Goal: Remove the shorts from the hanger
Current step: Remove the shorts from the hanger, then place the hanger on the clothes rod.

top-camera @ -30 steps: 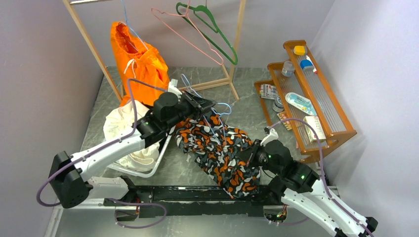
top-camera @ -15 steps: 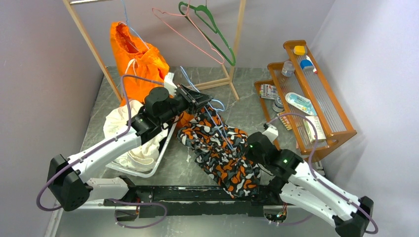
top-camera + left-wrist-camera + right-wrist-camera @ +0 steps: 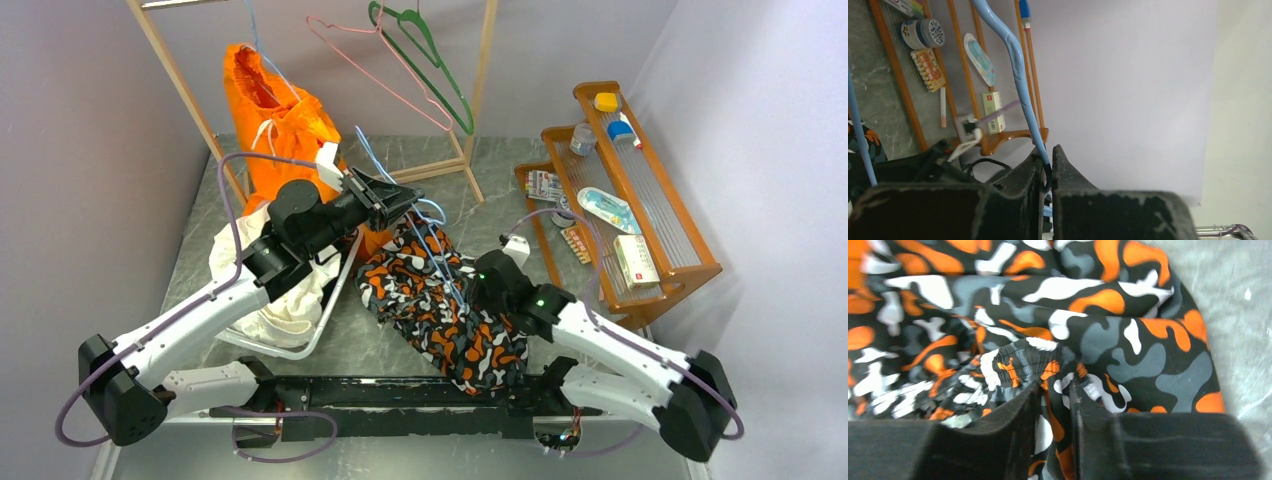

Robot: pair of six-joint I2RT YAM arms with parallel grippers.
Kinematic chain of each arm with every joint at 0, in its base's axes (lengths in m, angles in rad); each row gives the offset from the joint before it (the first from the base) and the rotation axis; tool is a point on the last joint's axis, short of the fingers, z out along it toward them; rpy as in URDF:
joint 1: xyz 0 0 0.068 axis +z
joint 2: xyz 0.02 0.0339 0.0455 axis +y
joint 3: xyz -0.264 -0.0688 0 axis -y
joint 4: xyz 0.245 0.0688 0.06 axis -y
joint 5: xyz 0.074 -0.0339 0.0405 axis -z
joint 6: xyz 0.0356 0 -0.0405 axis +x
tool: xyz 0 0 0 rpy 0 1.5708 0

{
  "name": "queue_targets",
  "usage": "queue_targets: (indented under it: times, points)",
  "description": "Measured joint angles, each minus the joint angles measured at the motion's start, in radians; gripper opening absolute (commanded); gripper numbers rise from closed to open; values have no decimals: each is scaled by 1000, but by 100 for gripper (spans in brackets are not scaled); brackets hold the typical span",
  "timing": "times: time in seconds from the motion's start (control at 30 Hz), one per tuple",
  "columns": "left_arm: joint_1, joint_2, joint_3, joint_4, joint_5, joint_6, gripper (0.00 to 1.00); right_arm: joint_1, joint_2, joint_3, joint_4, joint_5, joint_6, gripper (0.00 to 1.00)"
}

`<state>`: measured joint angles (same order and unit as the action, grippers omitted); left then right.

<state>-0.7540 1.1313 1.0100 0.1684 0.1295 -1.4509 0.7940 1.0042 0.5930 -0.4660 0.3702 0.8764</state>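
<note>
The bright orange shorts with a white drawstring hang on a thin blue hanger from the wooden rack at the back left, and neither gripper touches them. Just right of them my left gripper is shut on the wire of a second blue hanger. A black, orange and white patterned garment lies off that hanger on the table. My right gripper presses onto this garment near its gathered waistband, its narrowly parted jaws holding no fabric.
A pink hanger and a green hanger hang on the rack. A white garment fills a wire basket at the left. A wooden shelf with small items stands at the right.
My left arm has lifted the blue hanger up and toward the back left. My right arm has reached forward along the patterned garment toward its waistband, and its jaws have parted slightly.
</note>
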Motion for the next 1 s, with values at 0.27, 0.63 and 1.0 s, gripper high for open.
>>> queue_targets:
  times: [0.27, 0.63, 1.0]
  points:
    - [6, 21, -21, 7, 0, -14, 7, -1, -381, -43, 111, -61, -195, 53]
    - [77, 80, -22, -9, 34, -127, 7, -1, -497, 27, 91, -332, -565, 53]
    - [109, 79, -1, -50, 23, -258, 7, -1, -380, 63, 86, -457, -705, 51]
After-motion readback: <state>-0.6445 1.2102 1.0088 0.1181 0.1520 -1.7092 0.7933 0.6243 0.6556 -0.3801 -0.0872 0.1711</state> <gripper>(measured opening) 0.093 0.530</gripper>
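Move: My left hand still grips the blue hanger by its upper part; the hanger's lower end hangs roughly 12 cm back, 10 cm to the right and 18 cm below it. From my right hand, low at the shorts' waistband with its fingers starting to part, that end is some 6 cm back, 3 cm left and 11 cm up. The shorts' middle lies about 3 cm back, 6 cm left and slightly below my right hand. I spread my right fingers to let go of the waistband and lift that hand roughly 14 cm, easing back and left and sinking slightly at the end. It swings about 45 degrees counter-clockwise and tips up, bringing its open fingers around the hanger's lower end. My left hand keeps its grip, carrying the hanger forward and down a few centimetres while its wrist tilts. ##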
